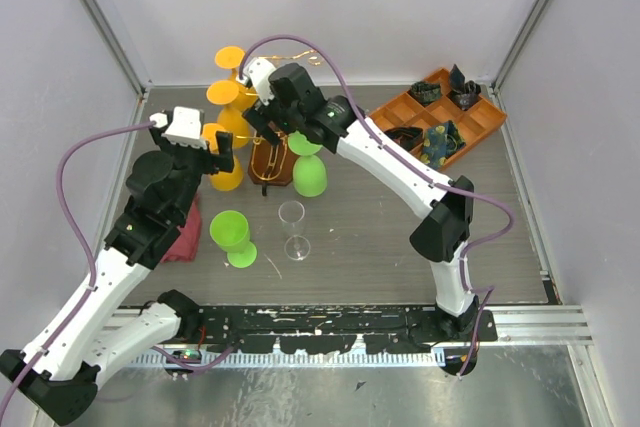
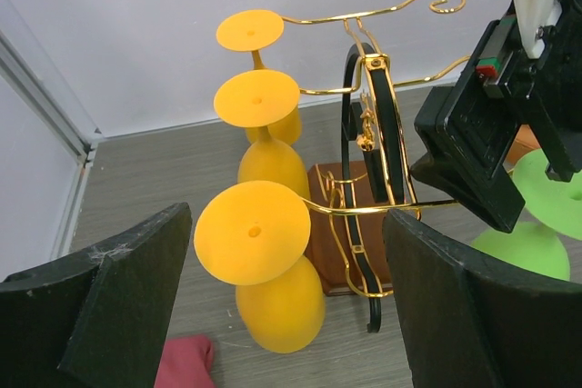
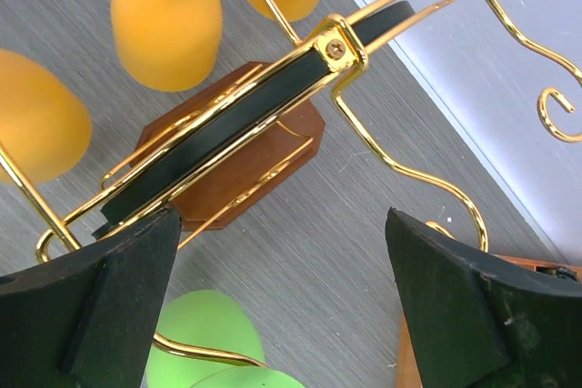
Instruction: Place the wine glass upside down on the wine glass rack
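Observation:
The wine glass rack [image 1: 268, 159], gold wire on a brown wooden base [image 2: 333, 224], stands mid-table. Three orange glasses hang upside down on its left arms, the nearest one [image 2: 273, 270] straight ahead of my open left gripper [image 2: 291, 302] and apart from its fingers [image 2: 100, 306]. One green glass hangs on the right side. My right gripper [image 1: 268, 129] hovers open over the rack's black loop [image 3: 245, 106] with nothing between its fingers [image 3: 473, 306]. A clear wine glass [image 1: 293, 228] and a green glass [image 1: 232, 237] stand on the table in front of the rack.
An orange compartment tray [image 1: 478, 125] holding small dark parts lies at the back right. A red cloth [image 1: 181, 238] lies under the left arm. White walls close in the back and sides. The right arm's purple cable [image 1: 330, 57] arcs over the rack.

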`<state>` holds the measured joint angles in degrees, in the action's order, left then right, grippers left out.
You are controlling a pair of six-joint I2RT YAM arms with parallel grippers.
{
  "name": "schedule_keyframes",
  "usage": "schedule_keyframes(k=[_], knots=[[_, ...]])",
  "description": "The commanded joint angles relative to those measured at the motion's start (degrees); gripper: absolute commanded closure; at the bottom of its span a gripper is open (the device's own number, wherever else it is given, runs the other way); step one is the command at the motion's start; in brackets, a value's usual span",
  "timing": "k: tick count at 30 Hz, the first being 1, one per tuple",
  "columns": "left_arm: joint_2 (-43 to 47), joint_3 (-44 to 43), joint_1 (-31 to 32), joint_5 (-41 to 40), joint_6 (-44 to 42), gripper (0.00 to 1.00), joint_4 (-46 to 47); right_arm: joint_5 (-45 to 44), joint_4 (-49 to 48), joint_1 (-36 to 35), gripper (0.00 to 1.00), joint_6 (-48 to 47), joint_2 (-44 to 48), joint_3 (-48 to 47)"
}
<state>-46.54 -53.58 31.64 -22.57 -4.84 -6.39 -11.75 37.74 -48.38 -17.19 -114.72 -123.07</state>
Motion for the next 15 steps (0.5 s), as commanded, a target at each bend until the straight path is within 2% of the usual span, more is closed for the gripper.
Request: schedule_keyframes(k=[1, 9, 15], knots=[[0.98, -0.85, -0.17, 0.29, 0.68, 0.07, -0.76, -4.25, -3.50, -0.53, 0.00, 0.26, 6.29, 0.57], [0.93, -2.51, -0.17, 1.21, 1.24, 0.06, -6.05, -5.36, -6.78, -0.49, 0.00, 2.44, 15.88, 5.54], [0.21, -6.94, -0.18, -2.36, 10.73, 0.08, -26.98, -9.14, -6.74, -0.49, 0.00, 3.46, 20.18, 9.19]])
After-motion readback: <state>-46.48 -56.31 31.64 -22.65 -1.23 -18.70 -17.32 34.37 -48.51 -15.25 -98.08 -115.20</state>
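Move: The standing green glass is roughly 27 cm below the left hand, about 4 cm back and 2 cm right. The nearest hanging yellow glass is some 10 cm straight ahead of that hand and 15 cm below. From the right hand, the rack's middle is about 9 cm ahead, 2 cm left and 10 cm lower; the hanging green glass is some 4 cm back, 6 cm right and 9 cm below. Right hand, open, climbs about 10 cm and rightward off the rack; left sinks 3 cm, tipping down, fingers open. ##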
